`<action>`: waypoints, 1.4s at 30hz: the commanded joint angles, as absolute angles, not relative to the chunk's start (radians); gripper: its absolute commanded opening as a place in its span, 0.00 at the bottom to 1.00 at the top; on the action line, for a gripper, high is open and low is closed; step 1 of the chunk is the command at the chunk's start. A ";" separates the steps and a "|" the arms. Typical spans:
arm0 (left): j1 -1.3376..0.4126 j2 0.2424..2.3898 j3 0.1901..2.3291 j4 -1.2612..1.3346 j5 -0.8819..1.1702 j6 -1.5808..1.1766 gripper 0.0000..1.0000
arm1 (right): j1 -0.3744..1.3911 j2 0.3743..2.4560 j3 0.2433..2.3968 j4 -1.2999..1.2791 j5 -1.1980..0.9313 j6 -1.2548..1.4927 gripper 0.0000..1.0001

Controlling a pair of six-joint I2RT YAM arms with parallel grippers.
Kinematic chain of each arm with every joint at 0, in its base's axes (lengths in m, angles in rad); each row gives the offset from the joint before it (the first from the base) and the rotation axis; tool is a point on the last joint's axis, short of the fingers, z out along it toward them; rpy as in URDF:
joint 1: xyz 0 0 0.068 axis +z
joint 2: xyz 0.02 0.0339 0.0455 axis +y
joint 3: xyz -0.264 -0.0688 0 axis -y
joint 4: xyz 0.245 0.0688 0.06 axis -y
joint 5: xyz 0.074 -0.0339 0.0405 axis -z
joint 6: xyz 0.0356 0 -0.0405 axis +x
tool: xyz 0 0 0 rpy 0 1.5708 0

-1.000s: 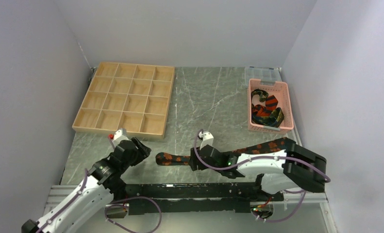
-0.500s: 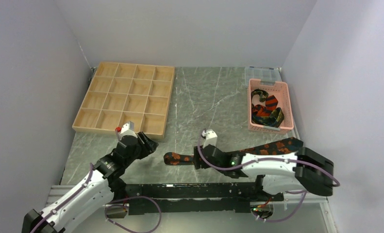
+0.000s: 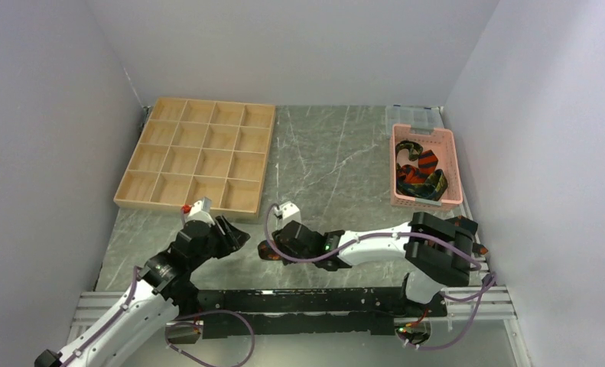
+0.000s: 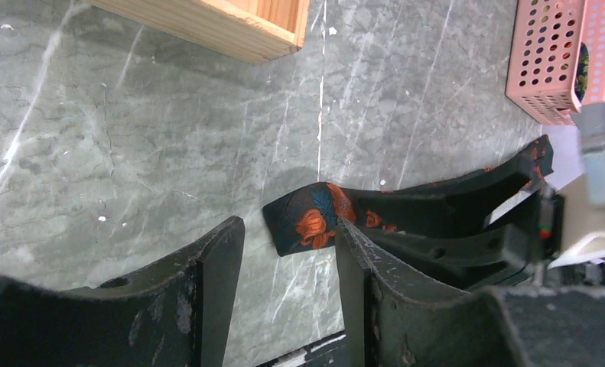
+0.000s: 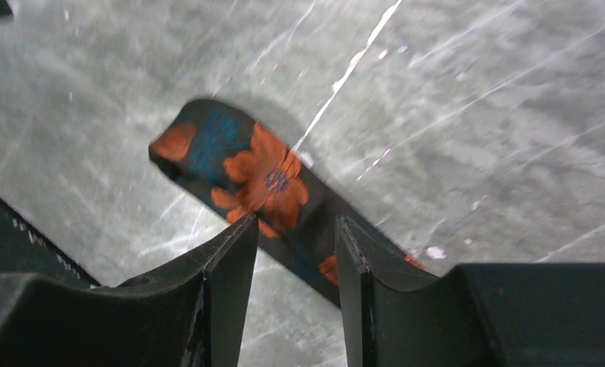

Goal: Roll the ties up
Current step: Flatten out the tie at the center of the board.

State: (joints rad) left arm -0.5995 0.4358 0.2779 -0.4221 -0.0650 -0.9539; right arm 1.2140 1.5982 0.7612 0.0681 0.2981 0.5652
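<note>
One tie, black with orange-red leaf blotches, lies flat on the table near the front; its left end shows, and the rest runs right under my right arm. My right gripper is open and hovers low over that end. In the right wrist view the tie passes under and between the fingertips of the gripper. My left gripper is open and empty just left of the tie end. In the left wrist view the tie end lies just ahead of the gripper. Other striped ties lie in the pink basket.
The pink slotted basket stands at the back right, also showing in the left wrist view. A clear plastic box lies behind it. A wooden compartment tray fills the back left, its corner close to my left gripper.
My right gripper has slid left along the tie to its left end, and the right arm's elbow has swung in. My left gripper has moved forward and right toward the tie end.
</note>
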 commanded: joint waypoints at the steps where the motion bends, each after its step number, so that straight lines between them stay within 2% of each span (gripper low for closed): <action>1: -0.596 0.372 0.259 -0.474 -0.074 -0.921 0.54 | 1.268 1.603 0.723 0.136 0.259 0.499 0.45; 6: -0.597 0.396 0.264 -0.395 -0.028 -0.820 0.59 | 1.304 1.568 0.656 0.168 0.270 0.499 0.46; 9: -0.635 0.476 0.288 -0.356 -0.040 -0.773 0.61 | 1.303 1.463 0.603 0.159 0.337 0.533 0.52; 12: -0.753 0.574 0.331 -0.336 -0.145 -0.733 0.64 | 1.302 1.326 0.567 0.092 0.448 0.572 0.60; 15: -0.938 0.726 0.430 -0.387 -0.347 -0.690 0.68 | 1.288 1.230 0.561 -0.031 0.556 0.618 0.67; 19: -1.131 0.925 0.567 -0.508 -0.572 -0.701 0.76 | 1.228 1.148 0.553 -0.155 0.604 0.662 0.70; 28: -1.242 1.206 0.638 -0.542 -0.636 -0.776 0.78 | 1.169 1.029 0.487 -0.170 0.581 0.688 0.71; 36: -1.287 1.235 0.645 -0.586 -0.668 -0.871 0.76 | 1.147 1.014 0.473 -0.132 0.583 0.683 0.71; 42: -1.361 1.149 0.618 -0.555 -0.674 -0.886 0.78 | 1.127 1.008 0.456 -0.100 0.566 0.682 0.71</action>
State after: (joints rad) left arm -1.3235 1.2171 0.6090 -0.5846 -0.6415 -0.8566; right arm 1.1404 1.0260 0.4744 -0.1539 0.5526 0.6769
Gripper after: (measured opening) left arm 0.775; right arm 0.709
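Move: The tie's folded left end lies about 4 cm back from the left hand, 6 cm to its right and 7 cm below; the compartment tray's near right corner is roughly 5 cm ahead of that hand and 4 cm to its right, some 6 cm lower. From the right hand, low over the band, that same tie end is some 4 cm left, 1 cm back and 3 cm below, and the tray corner about 7 cm ahead, 5 cm left. Low over the tie near its folded left end, the right hand first draws back some 3.5 cm, sinking slightly, then rises and travels about 12 cm right along the band, opening wider and turning clockwise. The left hand takes its place, moving right, back and down towards that end, opening wider and rolling its left side up nearly 50 degrees. ##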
